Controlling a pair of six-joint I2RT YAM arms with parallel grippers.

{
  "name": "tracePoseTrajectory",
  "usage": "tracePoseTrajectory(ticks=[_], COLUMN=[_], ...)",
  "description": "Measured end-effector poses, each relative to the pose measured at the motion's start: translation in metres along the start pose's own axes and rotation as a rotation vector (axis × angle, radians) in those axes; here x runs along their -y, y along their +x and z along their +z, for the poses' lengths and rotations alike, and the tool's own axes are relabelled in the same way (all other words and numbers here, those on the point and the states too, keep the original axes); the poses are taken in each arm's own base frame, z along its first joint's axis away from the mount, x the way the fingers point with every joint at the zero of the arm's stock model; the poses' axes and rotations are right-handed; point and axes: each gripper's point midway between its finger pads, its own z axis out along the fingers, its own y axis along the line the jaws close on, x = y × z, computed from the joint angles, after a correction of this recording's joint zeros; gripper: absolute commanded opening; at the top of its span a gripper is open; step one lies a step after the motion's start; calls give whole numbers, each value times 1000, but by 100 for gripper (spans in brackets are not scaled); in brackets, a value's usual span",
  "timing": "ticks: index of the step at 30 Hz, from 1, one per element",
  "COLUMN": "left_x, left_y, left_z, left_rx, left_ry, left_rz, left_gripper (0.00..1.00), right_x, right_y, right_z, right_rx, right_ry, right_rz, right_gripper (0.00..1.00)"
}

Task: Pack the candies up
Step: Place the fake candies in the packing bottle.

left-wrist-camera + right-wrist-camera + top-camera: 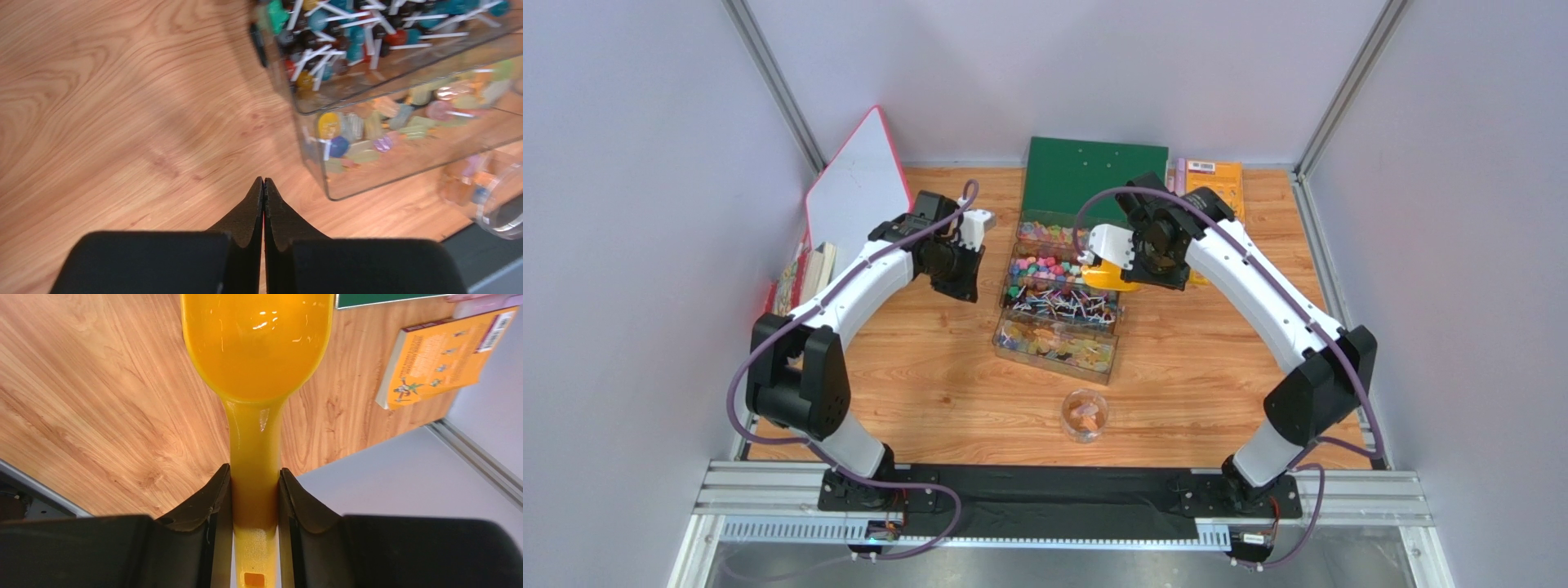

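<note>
The candies (1043,263), tiny pink, yellow, green and blue sweets, fill an upper compartment of a clear divided box (1004,328) at the table's middle. My right gripper (1133,263) is shut on the handle of a yellow scoop (1108,275), which hangs over the box's right edge. In the right wrist view the scoop (258,349) looks empty, with its handle clamped in my right gripper (256,478). My left gripper (960,282) is shut and empty, left of the box, and shows over bare wood in its own view (263,181). A small clear cup (1086,414) stands in front of the box.
The box also holds lollipops (362,30) and wrapped sweets (380,119); the cup (491,196) is at its corner. A green board (1096,175) and an orange book (1212,184) lie behind. A whiteboard (857,184) and stacked books (799,276) stand at left.
</note>
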Motion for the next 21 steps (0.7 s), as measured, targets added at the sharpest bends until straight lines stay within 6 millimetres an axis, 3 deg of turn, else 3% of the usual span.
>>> tracePoseTrajectory(ticks=[5,10,13,21], left_x=[38,73,84,114], left_y=[-28,-89,-111,-119], left_z=[-7,-15,-8,7], left_rx=[97,211,233,216], left_ry=[217,424,483,538], left_rz=[-18,-21,-9,31], left_gripper=[0,0,0,0], right_x=[4,13,9,-8], right_y=[-17,-50,-59,-75], right_z=[9,-6,-8,9], right_rx=[71,214,248,250], right_ry=[-75,-82,-103,-216], right_rz=[16,11,-2,-16], right_gripper=[0,0,0,0])
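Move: The lollipop compartment of the candy box lies about 15 cm left of the right hand, 4 cm ahead and 18 cm below. Behind it, 7 cm farther out than the lollipops, is the star candy compartment; the clear-candy compartment is 7 cm nearer; the packing bottle is some 16 cm back and 10 cm left of the right hand. From the left hand the lollipops are about 16 cm right, 3 cm ahead and 8 cm below. Still gripping the scoop's handle, the right hand carries the empty scoop about 7 cm left, nearly level, to over the lollipop compartment, its fingertips tilting some 15 degrees to the left. The left hand, fingers kept shut, sweeps 14 cm right while rising over the box wall and edging forward, swinging its tips about 30 degrees out to the right, and comes in close to the scoop's bowl. ##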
